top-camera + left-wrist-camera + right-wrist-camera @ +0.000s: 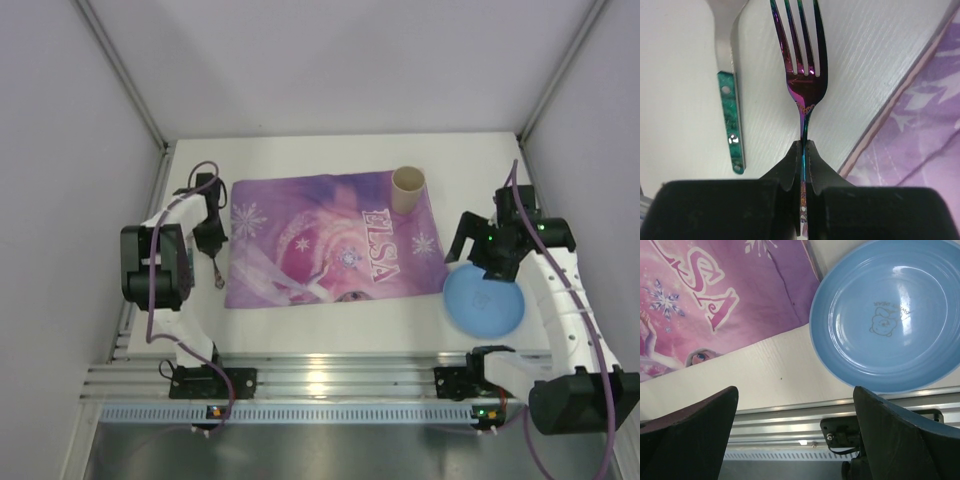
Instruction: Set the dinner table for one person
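Note:
My left gripper (804,145) is shut on the thin neck of an iridescent purple-green fork (802,75), whose tines point away from me over the white dinner table (685,100). In the top view this gripper (214,258) sits just left of the purple "ELSA" placemat (330,240). A utensil with a green handle (730,120) lies on the table beside the fork. My right gripper (795,390) stands wide open with nothing between its fingers, hovering by the left edge of a blue plate (890,315) that rests on the table right of the placemat.
A tan cup (408,187) stands upright on the placemat's far right corner. An aluminium rail (790,415) runs along the table's near edge. Grey walls enclose the table on three sides.

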`<state>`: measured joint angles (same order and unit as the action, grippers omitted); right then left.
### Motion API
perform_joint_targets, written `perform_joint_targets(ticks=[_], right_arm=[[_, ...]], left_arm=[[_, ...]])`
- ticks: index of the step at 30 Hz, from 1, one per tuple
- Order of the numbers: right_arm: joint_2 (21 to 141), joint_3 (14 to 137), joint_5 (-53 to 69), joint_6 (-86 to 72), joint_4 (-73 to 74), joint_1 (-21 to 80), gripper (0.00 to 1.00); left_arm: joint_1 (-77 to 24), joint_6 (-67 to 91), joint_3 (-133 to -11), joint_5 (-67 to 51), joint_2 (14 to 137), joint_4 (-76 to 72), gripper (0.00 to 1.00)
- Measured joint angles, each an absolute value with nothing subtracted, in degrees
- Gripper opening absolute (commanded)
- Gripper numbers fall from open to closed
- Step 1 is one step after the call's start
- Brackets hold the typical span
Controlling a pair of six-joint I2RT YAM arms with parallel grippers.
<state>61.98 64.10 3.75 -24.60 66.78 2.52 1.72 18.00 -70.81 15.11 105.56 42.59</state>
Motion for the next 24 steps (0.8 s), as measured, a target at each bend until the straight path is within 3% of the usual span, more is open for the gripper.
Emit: perform_joint_targets(ticks=[7,12,17,24], right_arm=[[59.9,61.4,5.9,-24.6,65.6,2.6,0.98],[58.0,59.1,7.7,-24.9,65.1,2.8,0.98],[55.9,56.6,8.7,-25.2,65.0,4.1,0.98],[55.5,56.5,8.5,-25.1,65.2,6.9,0.98]], left_arm=[[-0.7,18.2,-72.6,14.7,96.2,47.0,0.00],[-9.8,21.4,-75.8,15.3,93.3,48.2,0.00],[-18.0,26.5,-75.9,14.0,95.9,48.3,0.00],[-20.1,29.7,-76.5,14.2,104.7,47.8,0.00]])
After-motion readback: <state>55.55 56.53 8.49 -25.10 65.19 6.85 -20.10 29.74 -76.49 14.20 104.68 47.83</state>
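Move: The fork, already off the table in the left fingers, is bound for the left part of the placemat, about 14 cm to the right, level with the hand and some 2 cm below. The whole placemat's middle is roughly 37 cm right and 3 cm ahead; the green-handled utensil lies 7 cm left and 1 cm back. From the right hand, that left part is about 55 cm left, 13 cm ahead and 16 cm down. Up about 9 cm, swinging right as it climbs, the left hand carries the pinched fork across the placemat's left edge, some 14 cm in all, then sinks about 6 cm over its left part while turning slightly clockwise. The fingers keep their grip. The open, empty right hand drifts some 4 cm back and left, sinking slightly. ##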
